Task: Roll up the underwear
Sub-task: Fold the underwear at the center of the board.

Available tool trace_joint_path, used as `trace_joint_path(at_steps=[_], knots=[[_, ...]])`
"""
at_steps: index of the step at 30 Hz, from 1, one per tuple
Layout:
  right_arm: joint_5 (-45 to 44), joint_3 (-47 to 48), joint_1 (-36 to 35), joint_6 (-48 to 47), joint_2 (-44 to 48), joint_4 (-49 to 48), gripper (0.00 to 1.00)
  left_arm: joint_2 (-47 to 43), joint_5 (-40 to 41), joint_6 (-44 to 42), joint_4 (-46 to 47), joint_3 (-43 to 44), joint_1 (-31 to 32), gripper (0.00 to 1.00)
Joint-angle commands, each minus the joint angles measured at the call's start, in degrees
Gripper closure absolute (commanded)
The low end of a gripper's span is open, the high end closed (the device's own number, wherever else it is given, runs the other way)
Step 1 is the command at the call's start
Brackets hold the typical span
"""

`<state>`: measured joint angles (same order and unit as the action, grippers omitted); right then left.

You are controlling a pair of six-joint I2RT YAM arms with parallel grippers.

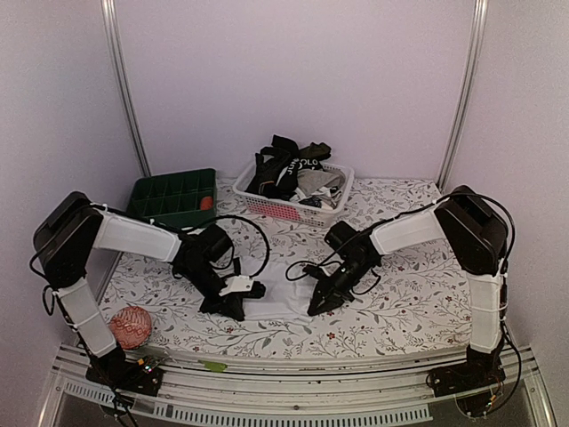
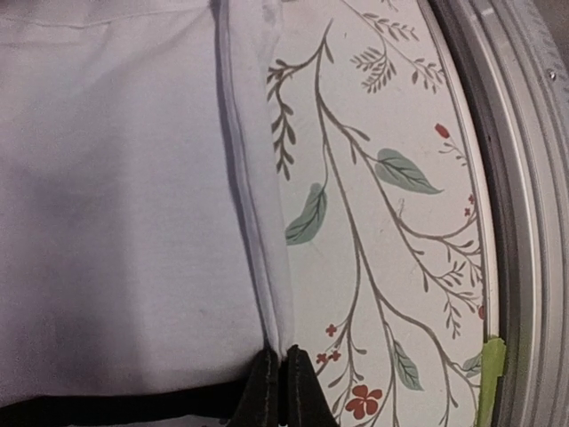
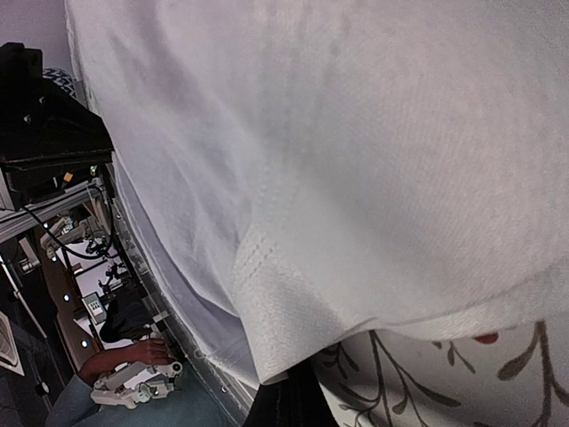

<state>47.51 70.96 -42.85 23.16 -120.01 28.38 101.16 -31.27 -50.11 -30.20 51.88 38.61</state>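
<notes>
A white underwear lies flat on the floral cloth between my two grippers. My left gripper is at its left edge. In the left wrist view the left gripper is shut on the hem of the white underwear, with a black waistband along the bottom. My right gripper is at the underwear's right edge. In the right wrist view the white cloth drapes over the right gripper, which is shut on its edge. More black, white and grey underwear fills the basket.
A white lattice basket stands at the back centre. A dark green compartment tray sits at the back left. A red yarn ball lies at the front left. The metal table rim runs close to the left gripper.
</notes>
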Motion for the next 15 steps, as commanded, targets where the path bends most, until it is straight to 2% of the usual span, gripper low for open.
trace_joint_path(at_steps=[1, 8, 15], knots=[[-2.94, -0.17, -0.34, 0.34, -0.58, -0.57, 1.00, 0.53, 3.96, 0.62, 2.07, -2.84, -0.38, 1.00], [-3.13, 2.47, -0.41, 2.06, 5.82, 2.96, 1.00, -5.71, 3.41, 0.07, -3.90, 2.65, -2.35, 1.00], [-1.36, 2.72, -0.89, 4.73, 6.42, 1.89, 1.00, -4.88, 5.34, -4.83, -5.75, 5.69, -5.39, 1.00]])
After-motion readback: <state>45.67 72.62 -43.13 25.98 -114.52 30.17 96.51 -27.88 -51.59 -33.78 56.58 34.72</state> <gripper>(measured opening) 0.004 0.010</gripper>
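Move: Both hands already pinch the near edge of the underwear down at the board, one near each corner. The cloth's middle lies about 8 cm ahead and 9 cm to the right of the left hand, and about 7 cm ahead and 8 cm to the left of the right. From the left hand, the green tape is some 12 cm back and 6 cm left, and the red patterned ball roughly 26 cm left and 2 cm back. Upward together, after a brief hold at the board, both hands raise the near edge of the underwear about 4 cm, keeping their pinch. The left also carries its corner some 4 cm forward over the cloth, its fingertips tilting slightly forward; the right goes nearly straight up. ##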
